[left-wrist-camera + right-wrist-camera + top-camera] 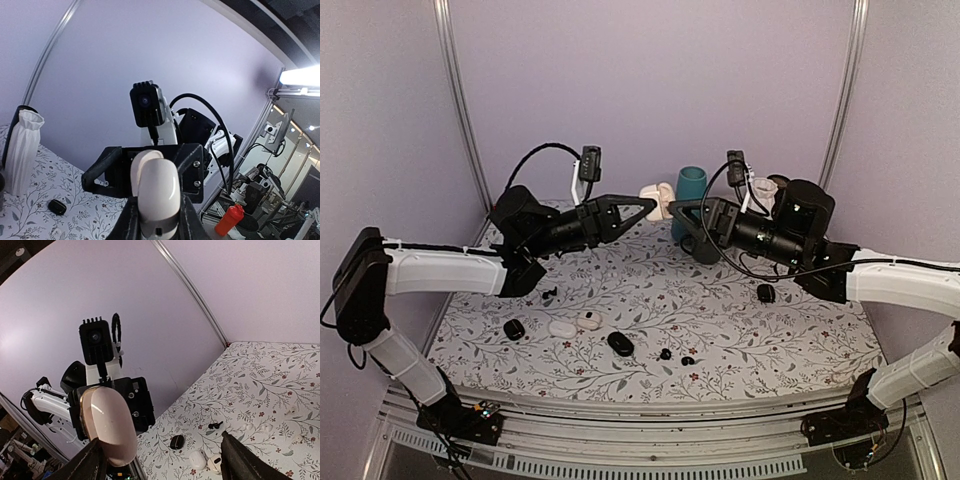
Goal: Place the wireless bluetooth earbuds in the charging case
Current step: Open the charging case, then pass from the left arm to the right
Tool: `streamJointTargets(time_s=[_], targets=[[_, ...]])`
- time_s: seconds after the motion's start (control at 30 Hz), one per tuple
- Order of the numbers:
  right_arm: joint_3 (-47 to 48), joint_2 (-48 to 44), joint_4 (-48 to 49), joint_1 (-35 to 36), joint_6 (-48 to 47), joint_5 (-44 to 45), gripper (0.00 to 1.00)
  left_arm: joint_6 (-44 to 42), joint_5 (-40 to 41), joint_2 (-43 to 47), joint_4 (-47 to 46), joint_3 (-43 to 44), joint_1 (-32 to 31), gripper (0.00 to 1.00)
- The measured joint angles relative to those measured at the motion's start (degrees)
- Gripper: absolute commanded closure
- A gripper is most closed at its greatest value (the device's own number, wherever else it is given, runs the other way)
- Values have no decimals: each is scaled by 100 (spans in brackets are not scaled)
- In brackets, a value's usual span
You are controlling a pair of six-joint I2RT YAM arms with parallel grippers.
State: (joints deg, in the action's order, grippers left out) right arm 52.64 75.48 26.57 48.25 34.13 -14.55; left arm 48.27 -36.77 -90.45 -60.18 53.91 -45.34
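Observation:
My left gripper (652,204) is shut on a cream-white charging case (658,200), held up in the air above the table. In the left wrist view the case (157,192) sits upright between my two fingers. My right gripper (673,211) faces it tip to tip and stands open. From the right wrist, the case (107,425) hangs just beside my left finger (92,465), with the other finger (242,460) far to the right. Two tiny black earbuds (665,353) (687,360) lie loose on the floral cloth near the front.
On the cloth lie a black oval case (620,343), another black case (514,328), two white cases (561,327) (588,320), a black case (766,293) at the right and a small black piece (550,293). A teal cup (691,190) and a white vase (760,190) stand at the back.

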Motion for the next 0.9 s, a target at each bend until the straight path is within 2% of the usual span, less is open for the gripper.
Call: streamJointTargets(time_s=[0.13,0.47,0.63,0.9], targets=[[-103,-52,-66,-118,129,234,22,2,-129,129,-39,0,-33,100],[-114,-66,-42,-68,192,94,24,-4,-85,164,-37,-2,-24,100],[-114,-63,9,-24,234,22,32,-11,-17,164,-37,0,-24,100],[-44,111,273,4,380,-192,51,-9,-2,164,-37,0,-26,100]])
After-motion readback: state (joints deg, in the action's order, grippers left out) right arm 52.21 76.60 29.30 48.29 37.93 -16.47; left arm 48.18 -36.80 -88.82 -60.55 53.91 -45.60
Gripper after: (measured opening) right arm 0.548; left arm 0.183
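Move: The left hand still pinches the white charging case upright, its middle about 2 cm to the right of the finger pads and 1 cm above. From the right hand the case is roughly 4 cm left, 2 cm back and 1 cm up, close by the rear finger of the open gripper. Far below the right hand, by about 30 cm, the grey mug stands some 18 cm ahead and 8 cm right; the teal tumbler is around 25 cm ahead and 5 cm right. The hands ease apart at the lid: the right gripper shifts about 1 cm forward and 1 cm right, sinking slightly with its rear finger at the lid, while the left hand draws the pinched case about 1 cm back and a little over 1 cm up, then holds nearly still. The right hand then reverses about 1.5 cm back and as much left, towards the case again, closing its fingers from about three-quarters to just over half open, the rear finger still close against the outside of the lid. ##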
